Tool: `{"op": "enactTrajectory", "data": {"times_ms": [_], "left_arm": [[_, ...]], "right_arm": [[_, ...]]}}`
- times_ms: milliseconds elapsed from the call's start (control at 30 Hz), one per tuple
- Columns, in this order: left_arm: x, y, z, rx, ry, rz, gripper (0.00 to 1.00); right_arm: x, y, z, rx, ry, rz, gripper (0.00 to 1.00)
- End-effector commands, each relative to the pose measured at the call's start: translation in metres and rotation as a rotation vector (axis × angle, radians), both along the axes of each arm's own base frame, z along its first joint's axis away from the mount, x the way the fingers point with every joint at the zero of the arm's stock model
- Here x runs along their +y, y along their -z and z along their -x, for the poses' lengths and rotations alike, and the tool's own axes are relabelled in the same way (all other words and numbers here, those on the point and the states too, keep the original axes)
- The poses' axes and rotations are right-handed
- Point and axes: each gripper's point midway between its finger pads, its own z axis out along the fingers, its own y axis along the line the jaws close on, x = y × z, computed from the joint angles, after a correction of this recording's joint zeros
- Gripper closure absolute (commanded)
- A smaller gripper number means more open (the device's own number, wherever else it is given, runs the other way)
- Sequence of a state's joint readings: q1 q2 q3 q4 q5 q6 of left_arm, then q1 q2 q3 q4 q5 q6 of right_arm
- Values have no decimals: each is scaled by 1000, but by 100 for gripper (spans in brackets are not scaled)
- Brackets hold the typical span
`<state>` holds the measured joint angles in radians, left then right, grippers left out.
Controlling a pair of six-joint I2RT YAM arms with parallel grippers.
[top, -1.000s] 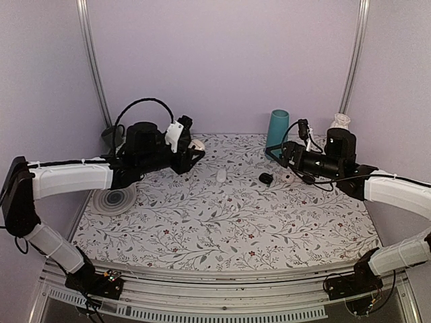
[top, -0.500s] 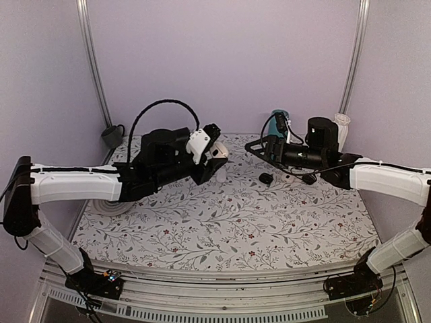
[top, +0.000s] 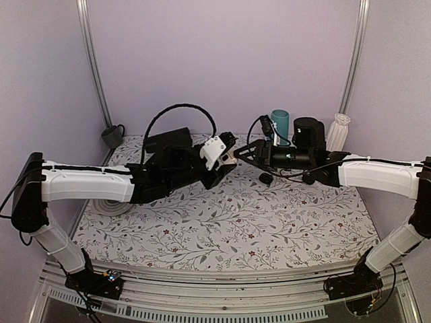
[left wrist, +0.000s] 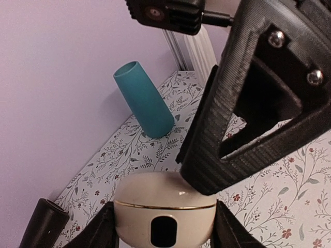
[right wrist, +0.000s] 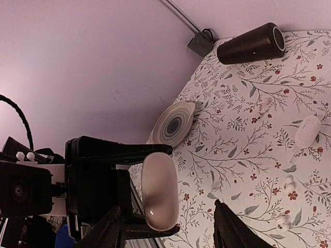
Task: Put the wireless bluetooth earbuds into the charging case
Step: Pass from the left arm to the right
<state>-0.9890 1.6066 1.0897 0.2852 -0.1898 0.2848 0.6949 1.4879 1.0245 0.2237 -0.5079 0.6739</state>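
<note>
The white charging case has a gold seam and its lid is down. It is held off the table, and my left gripper is shut on its two sides. In the top view the case hangs over the middle back of the table. My right gripper stands open around the case: one finger lies against the lid and the other finger is well apart from it. Two small white earbuds lie on the table below.
A teal cup and a white vase stand at the back right. A small black piece lies under the right arm. At the left are a grey cup, a ringed plate, a dark cylinder and a pale oblong piece.
Both arms have swung in toward the table's middle. The left gripper carried the case to the right, and the right gripper moved left onto it while its jaws narrowed.
</note>
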Motion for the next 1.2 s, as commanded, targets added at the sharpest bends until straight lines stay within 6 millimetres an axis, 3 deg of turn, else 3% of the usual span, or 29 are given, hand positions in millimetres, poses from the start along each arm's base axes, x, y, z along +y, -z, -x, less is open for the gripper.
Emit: {"op": "enactTrajectory", "data": {"times_ms": [0, 167, 467, 633, 733, 833, 1000, 1167], "left_arm": [[-8, -14, 3, -27, 7, 18, 57], [-10, -15, 5, -21, 20, 31, 57], [-12, -11, 5, 4, 17, 60, 57], [-12, -9, 5, 9, 15, 61, 56], [-12, -7, 4, 14, 13, 55, 53], [-13, -6, 4, 24, 16, 54, 45], [-12, 3, 6, 62, 34, 68, 15], [-13, 13, 11, 126, 68, 100, 6]], "right_arm": [[11, -5, 4, -4, -33, -7, 43], [16, -5, 5, -5, -41, -6, 47], [23, -5, 5, 8, -70, -14, 70], [25, -5, 6, 11, -84, -10, 74], [25, -7, 5, 4, -84, -6, 82], [23, -10, 4, -7, -72, -5, 93], [21, -12, 4, -30, -68, 2, 96], [9, -16, 1, -84, -41, 20, 96]]}}
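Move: The white charging case, pinched in the left fingers, lies about 3 cm left of the right hand at its height and forward place; the right fingers already straddle its near side. From the left hand, the right gripper sits roughly 4 cm to the right and 1 cm ahead. On the table some 19 cm below the right hand, a white capsule lies about 6 cm left and 3 ahead, a black round piece about 9 cm right and 3 ahead; the teal tumbler stands 13 cm right, 13 ahead. Leftward about 2 cm, the right hand slides its part-open fingers farther over the charging case and closes them until they pinch its two broad faces. The left hand holds the case almost still meanwhile, then, once the right grip has settled, spreads its fingers nearly fully and starts to ease back and to the right by about 1 cm. ##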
